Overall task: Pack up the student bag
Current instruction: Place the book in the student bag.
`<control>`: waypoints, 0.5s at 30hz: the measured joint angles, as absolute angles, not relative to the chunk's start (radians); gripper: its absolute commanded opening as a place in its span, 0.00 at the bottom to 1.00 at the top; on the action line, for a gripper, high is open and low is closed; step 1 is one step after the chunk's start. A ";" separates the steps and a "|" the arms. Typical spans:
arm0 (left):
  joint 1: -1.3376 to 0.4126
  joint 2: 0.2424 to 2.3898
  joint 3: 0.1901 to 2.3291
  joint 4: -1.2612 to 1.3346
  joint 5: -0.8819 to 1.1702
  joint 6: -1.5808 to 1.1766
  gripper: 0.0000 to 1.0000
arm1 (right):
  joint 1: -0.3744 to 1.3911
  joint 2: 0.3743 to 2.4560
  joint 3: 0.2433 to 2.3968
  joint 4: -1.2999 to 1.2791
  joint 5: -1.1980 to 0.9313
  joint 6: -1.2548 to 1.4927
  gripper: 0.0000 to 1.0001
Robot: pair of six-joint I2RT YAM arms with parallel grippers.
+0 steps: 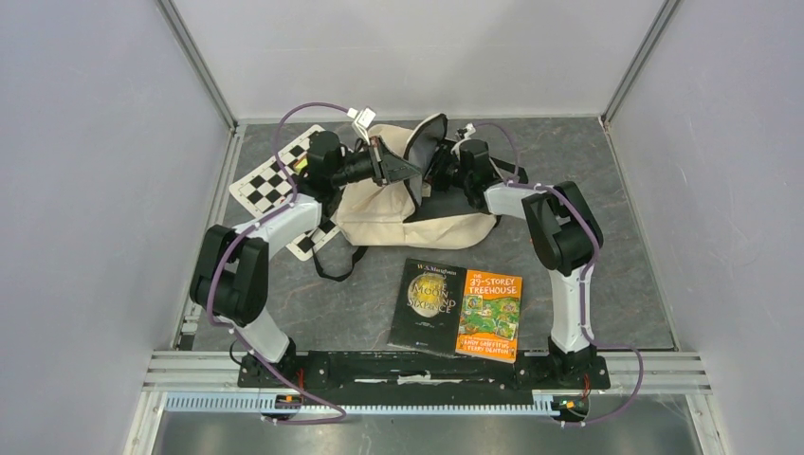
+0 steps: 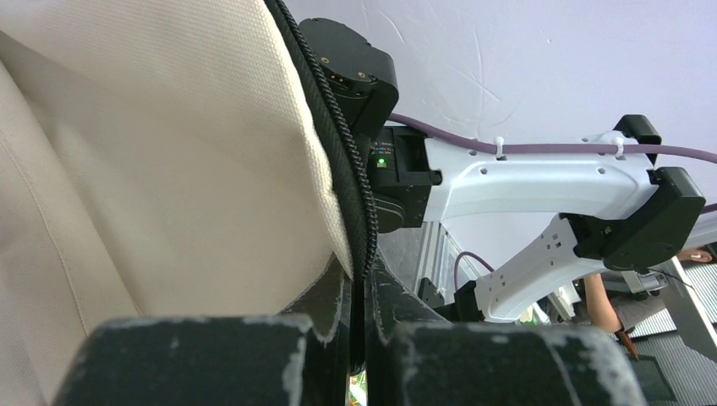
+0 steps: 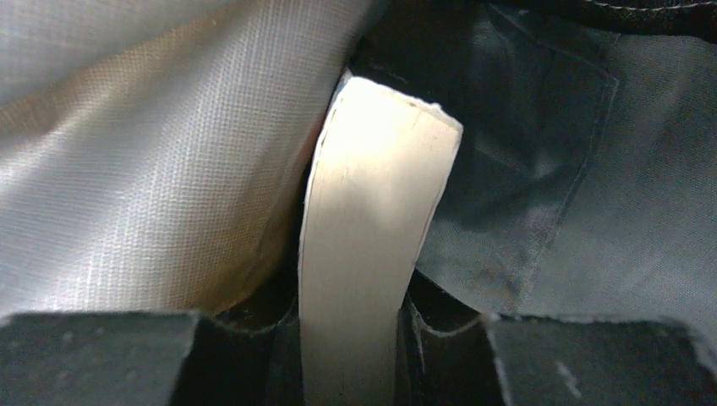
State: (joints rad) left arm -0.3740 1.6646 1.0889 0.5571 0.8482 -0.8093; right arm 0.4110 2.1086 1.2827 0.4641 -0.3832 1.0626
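Observation:
The cream student bag [image 1: 417, 226] lies at the back middle of the table with its mouth held open. My left gripper [image 1: 384, 167] is shut on the bag's black zipper trim [image 2: 351, 194] and lifts the flap; cream canvas [image 2: 152, 169] fills the left of the left wrist view, the jaws [image 2: 363, 326] pinching the edge. My right gripper [image 1: 438, 176] reaches into the opening. In the right wrist view it [image 3: 351, 347] is shut on a book [image 3: 372, 228], whose pale page edge stands upright between the fingers, inside the grey lining [image 3: 541, 169].
Two books lie side by side near the front: a black one [image 1: 427, 305] and an orange one [image 1: 490, 315]. A checkerboard sheet [image 1: 273, 180] lies left of the bag, partly under my left arm. A black strap [image 1: 332, 265] trails forward. Walls close three sides.

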 measured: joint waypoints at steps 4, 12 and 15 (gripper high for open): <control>-0.363 1.668 1.089 0.577 0.847 -0.830 0.02 | 0.414 2.125 1.312 0.427 -0.361 1.023 0.25; -0.290 1.672 1.044 0.540 0.758 -0.887 0.02 | 0.411 2.109 1.250 0.359 -0.267 0.937 0.75; -0.250 1.687 1.037 0.467 0.703 -0.902 0.07 | 0.403 2.084 1.235 0.302 -0.222 0.879 0.80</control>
State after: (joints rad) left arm -0.2504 1.6871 1.0367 0.4671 0.7029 -0.9024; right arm 0.4030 2.0838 1.2350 0.3016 -0.2218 0.8791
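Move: The right hand, still gripping Little Women by one end, is already inside the bag: the spot for the book in the compartment is about 4 cm to its left, 1 cm back and 7 cm lower. The lifted flap rim, in the left fingers, is some 4 cm left and 15 cm above it, about level forward; the Moon and Sixpence book lies roughly 28 cm back and 1 cm left, 9 cm lower. From the left hand, the bag's left side is about 9 cm left, 2 cm back and 18 cm down. The right hand sinks about 5 cm into the bag and then also draws some 4 cm to the right, rolling roughly 15 degrees so its left side drops, while its fingers spread wide late on and let go of Little Women. The left hand keeps its pinch on the zipped flap rim and, gathering speed, carries it left, forward and down by about 5 cm each way, towards the bag's left side and away from the right gripper, swinging counter-clockwise. ##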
